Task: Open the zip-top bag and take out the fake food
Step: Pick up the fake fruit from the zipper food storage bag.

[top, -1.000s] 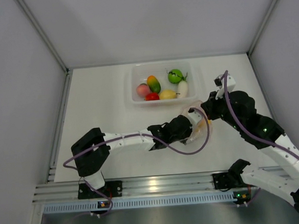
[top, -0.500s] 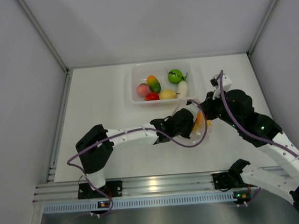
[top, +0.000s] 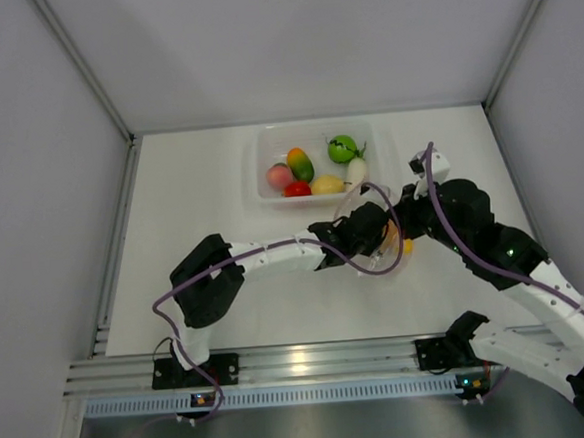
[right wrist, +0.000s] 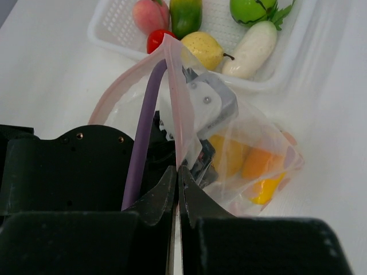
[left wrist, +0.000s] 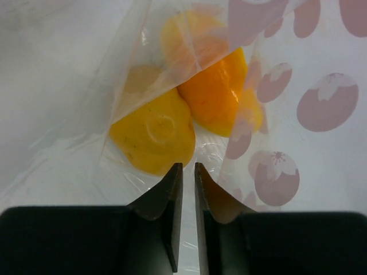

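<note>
The zip-top bag [top: 386, 244] is held up over the table with its pink zip mouth open. My right gripper [right wrist: 177, 168] is shut on the bag's pink rim [right wrist: 172, 86]. My left gripper [left wrist: 188, 166] is pushed inside the bag [left wrist: 287, 86], its jaws a narrow slit apart with nothing between them. Just beyond its tips lie a yellow piece of fake food [left wrist: 153, 137] and an orange one [left wrist: 215, 91], both inside the bag. From above, the left gripper [top: 371, 231] is partly veiled by the plastic, and the right gripper [top: 404, 215] is close beside it.
A rigid clear tub [top: 265, 186] stands behind the bag, holding several pieces of fake food: pink, green-orange, red, yellow, white and green [top: 342, 148]. In the right wrist view the tub [right wrist: 298, 63] is just past the bag. White walls close in the table on three sides.
My left arm has reached farther right and back, deeper into the bag, and its jaws have parted slightly. The bag and right gripper have stayed roughly where they were.
</note>
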Tool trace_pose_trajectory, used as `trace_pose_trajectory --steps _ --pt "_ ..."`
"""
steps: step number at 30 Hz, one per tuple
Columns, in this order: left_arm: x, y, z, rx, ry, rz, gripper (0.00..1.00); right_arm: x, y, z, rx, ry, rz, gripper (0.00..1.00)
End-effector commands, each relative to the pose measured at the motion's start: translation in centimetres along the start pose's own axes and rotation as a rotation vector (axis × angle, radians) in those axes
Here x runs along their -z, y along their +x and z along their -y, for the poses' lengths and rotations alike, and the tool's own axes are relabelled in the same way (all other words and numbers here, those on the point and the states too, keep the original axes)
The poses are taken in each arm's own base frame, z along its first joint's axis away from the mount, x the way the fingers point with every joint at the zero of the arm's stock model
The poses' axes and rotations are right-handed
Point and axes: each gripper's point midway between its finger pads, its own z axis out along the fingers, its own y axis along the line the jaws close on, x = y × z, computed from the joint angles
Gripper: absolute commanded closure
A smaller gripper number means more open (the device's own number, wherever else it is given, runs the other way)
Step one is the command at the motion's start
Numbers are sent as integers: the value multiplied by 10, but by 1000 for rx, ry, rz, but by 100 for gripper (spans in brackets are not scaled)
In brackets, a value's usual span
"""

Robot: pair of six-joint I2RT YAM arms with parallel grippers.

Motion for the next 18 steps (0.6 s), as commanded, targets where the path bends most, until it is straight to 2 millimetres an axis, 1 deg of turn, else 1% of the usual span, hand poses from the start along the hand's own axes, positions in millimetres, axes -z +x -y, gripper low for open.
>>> trace_pose_trajectory --steps 1,3,4,6,7,8,10,11,13,14,16,17,18 --pt "-9 -18 -9 106 -45 33 77 5 -11 -18 -42 -94 40 100" --pt "-13 -18 -10 110 -43 25 75 6 -10 -18 -45 -98 42 100" --pt "-18 -16 -11 109 -47 18 69 6 -9 -19 -47 -99 41 100" --pt "-23 -15 -14 116 -60 16 63 6 -7 -19 -48 -103 38 100" --pt "-26 -13 -16 119 -70 15 56 6 -7 -20 -49 -106 39 100" --pt "-29 -12 -18 120 -84 16 55 6 -5 -19 -50 -107 34 100" --pt "-32 -14 -19 115 -95 27 55 5 -3 -19 -50 -106 31 100" --pt "-37 -12 -25 106 -121 29 55 5 -2 -18 -53 -103 30 100" --pt "-41 -11 -27 104 -131 30 55 6 0 -14 -59 -80 30 100" --pt "-44 -12 -27 98 -132 33 55 6 1 -6 -61 -38 30 100" --pt "-48 -14 -26 83 -132 34 55 6 3 3 -65 12 24 100" --pt "-51 -16 -23 81 -126 39 53 7 2 10 -64 57 31 100" --pt "-52 -19 -21 80 -119 41 50 8 5 14 -56 76 21 100"
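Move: The yellow fruit, lying in the bag the left hand has already reached into, is about 6 cm ahead of that hand, 3 cm to its right and 4 cm lower. Against the fruit's far side sits the orange fruit, some 4 cm ahead of the left hand, 8 cm to its right and 4 cm below. The bin's middle is roughly 22 cm ahead, 15 cm left and 7 cm lower. From the right hand, the yellow fruit lies about 7 cm ahead, 3 cm right and 18 cm below. The yellow fruit in the bag is what the left hand closes in on, pushing forward and down about 4–5 cm inside the film, with a slight drift right and a small counter-clockwise turn, while its nearly shut fingers spread to about half open on either side of the fruit's near edge. The right hand keeps its pinch on the bag's rim, sinking about 2 cm and easing as far to the right. ##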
